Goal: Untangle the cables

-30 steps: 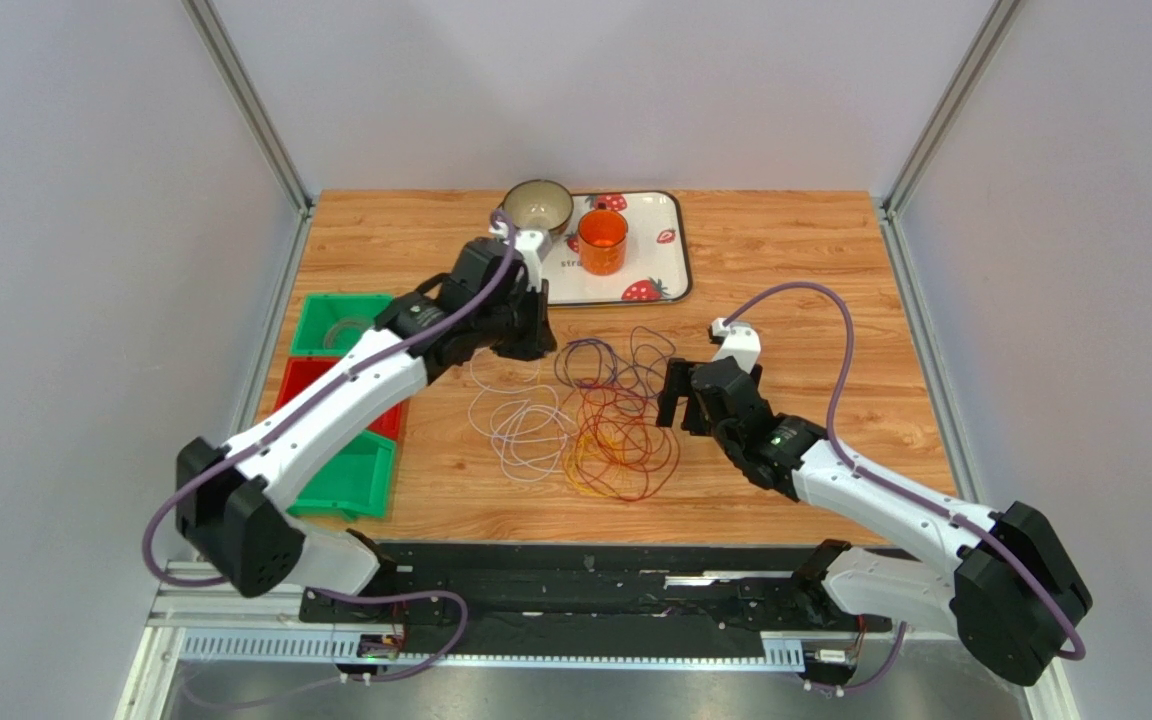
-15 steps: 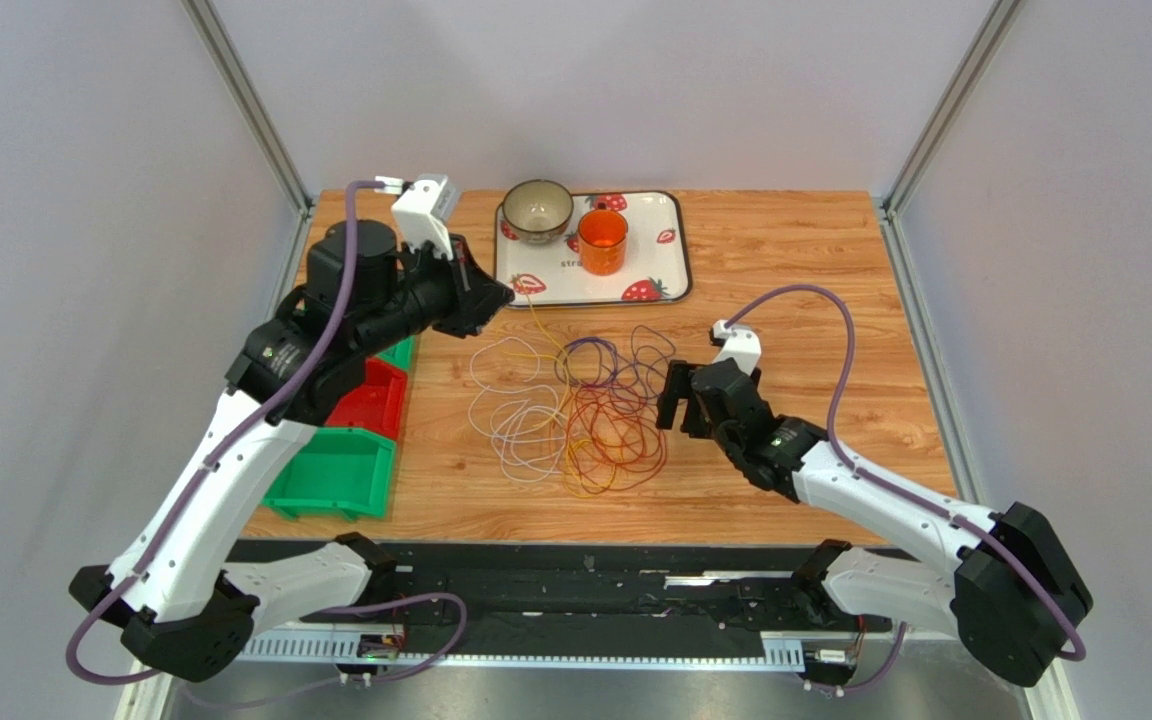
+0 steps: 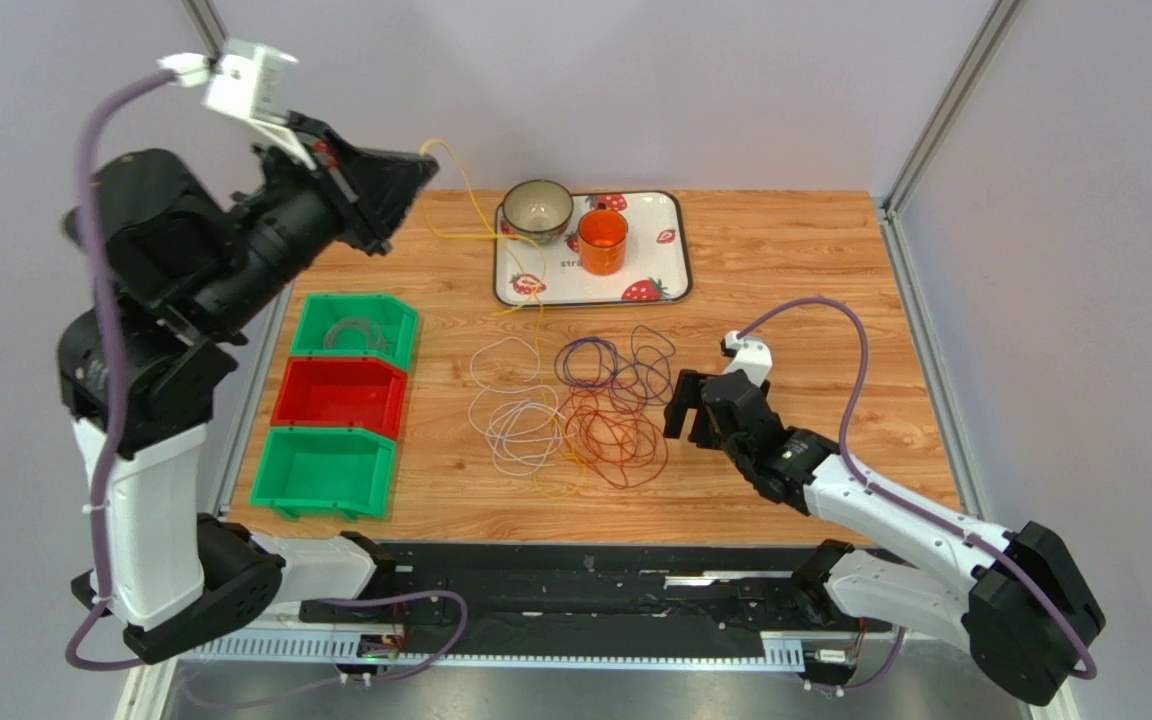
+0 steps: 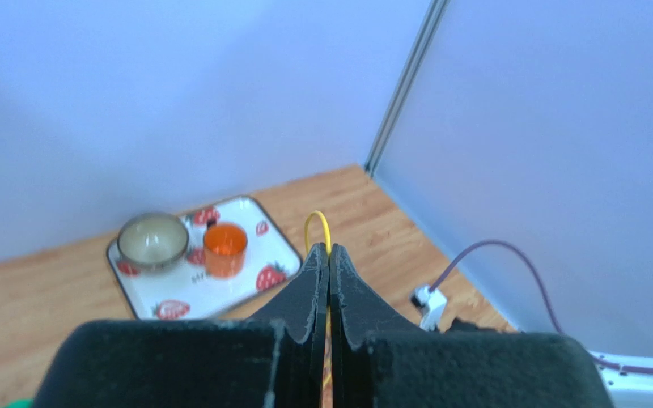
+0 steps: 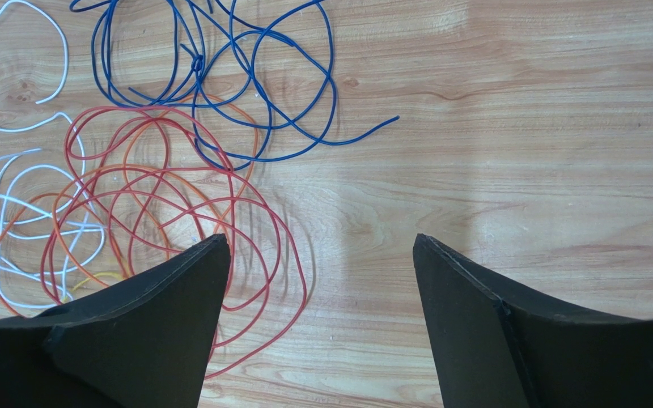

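A loose tangle of cables [image 3: 597, 428] lies mid-table: white loops [image 3: 515, 428] on the left, dark red and orange loops [image 3: 620, 443] in the middle, and a purple-blue one [image 3: 597, 360] behind. My left gripper [image 3: 417, 162] is raised high at the back left, shut on a yellow cable [image 3: 455, 168]. That cable hangs down toward the pile and shows as a loop above the tips in the left wrist view [image 4: 317, 223]. My right gripper [image 3: 675, 408] is open and empty, low at the pile's right edge. Its view shows red [image 5: 177, 204], blue [image 5: 219, 76] and white [image 5: 15, 170] wires ahead.
A strawberry-print tray [image 3: 665, 278] at the back holds a bowl [image 3: 537, 207] and an orange cup [image 3: 602, 237]. Three bins stand at the left: green [image 3: 349, 327], red [image 3: 339, 398], green [image 3: 324, 468]. Bare wood lies right of the right gripper.
My left arm has swung up and back to the left, drawing the yellow cable out of the pile. The right gripper has barely shifted.
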Tool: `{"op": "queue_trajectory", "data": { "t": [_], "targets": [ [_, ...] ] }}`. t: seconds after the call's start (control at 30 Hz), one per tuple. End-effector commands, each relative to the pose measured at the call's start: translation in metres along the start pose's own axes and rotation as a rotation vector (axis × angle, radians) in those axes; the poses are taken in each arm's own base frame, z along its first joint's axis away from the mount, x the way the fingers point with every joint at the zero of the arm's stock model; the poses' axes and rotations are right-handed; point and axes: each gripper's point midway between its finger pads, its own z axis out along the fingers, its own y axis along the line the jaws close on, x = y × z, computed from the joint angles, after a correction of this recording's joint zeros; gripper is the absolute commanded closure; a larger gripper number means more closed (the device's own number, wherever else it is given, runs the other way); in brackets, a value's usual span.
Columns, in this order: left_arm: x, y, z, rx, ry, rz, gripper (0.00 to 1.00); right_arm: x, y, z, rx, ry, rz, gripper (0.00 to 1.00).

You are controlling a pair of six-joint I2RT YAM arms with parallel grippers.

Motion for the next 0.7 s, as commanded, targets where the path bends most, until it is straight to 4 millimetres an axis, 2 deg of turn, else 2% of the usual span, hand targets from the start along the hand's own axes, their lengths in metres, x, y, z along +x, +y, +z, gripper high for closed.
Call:
{"op": "queue_trajectory", "data": {
  "t": [0.0,0.03,0.13,0.17,0.23,0.27,0.33,0.37,0.43,0.47,0.57,0.67],
  "targets": [
    [-0.061,-0.017,-0.030,0.054,-0.184,0.080,1.00,-0.008,0.001,-0.003,-0.011,-0.033,0.026,0.17],
    [-0.068,-0.018,-0.033,0.056,-0.215,0.089,1.00,-0.009,-0.001,-0.003,0.000,-0.039,0.023,0.17],
    [-0.064,-0.012,-0.031,0.034,-0.229,0.105,1.00,-0.014,-0.002,-0.005,0.008,-0.056,0.025,0.17],
    [-0.049,-0.006,-0.025,0.016,-0.196,0.098,1.00,-0.016,-0.001,-0.005,0.007,-0.062,0.027,0.17],
    [-0.038,0.000,-0.019,0.000,-0.190,0.092,1.00,-0.018,-0.001,-0.004,0.008,-0.068,0.026,0.16],
    [-0.019,0.006,-0.013,-0.013,-0.148,0.089,1.00,-0.019,0.000,-0.004,0.007,-0.070,0.028,0.17],
    [-0.001,0.017,-0.007,-0.052,-0.113,0.082,1.00,-0.019,0.002,-0.002,0.010,-0.064,0.019,0.17],
    [0.019,0.025,-0.002,-0.078,-0.068,0.077,1.00,-0.021,0.003,-0.001,0.010,-0.066,0.020,0.17],
    [0.039,0.038,0.004,-0.131,-0.027,0.069,1.00,-0.022,0.004,-0.001,0.008,-0.069,0.012,0.17],
    [0.059,0.046,0.008,-0.155,0.018,0.061,1.00,-0.023,0.004,-0.001,0.006,-0.072,0.010,0.17],
    [0.085,0.054,0.014,-0.174,0.081,0.055,1.00,-0.028,0.007,0.000,-0.003,-0.084,0.006,0.17],
    [0.091,0.055,0.014,-0.173,0.096,0.060,1.00,-0.027,0.009,0.003,-0.005,-0.067,-0.005,0.17]
  ]
}}
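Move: The left hand, high up, already grips the yellow cable, whose lower loops still lie in the pile, about 3 cm back, 10 cm to its right and 57 cm below. At table level, the white cable is roughly 7 cm ahead and 6 cm right, the red cable 6 cm ahead and 20 cm right, the red bin 14 cm ahead and 24 cm left. From the waiting right hand those yellow loops lie some 25 cm left, 5 cm back and 8 cm below. Keeping its fingers shut on the yellow cable, the left hand finishes its lift with some 6 cm more upward, drawing back about 4 cm and slightly left while the fingers tip up. It then reverses into a quickening descent of about 18 cm towards the white cable and the pile, reaching forward past where it began and drifting back right, with the fingers tipping downward again by some 20 degrees. ##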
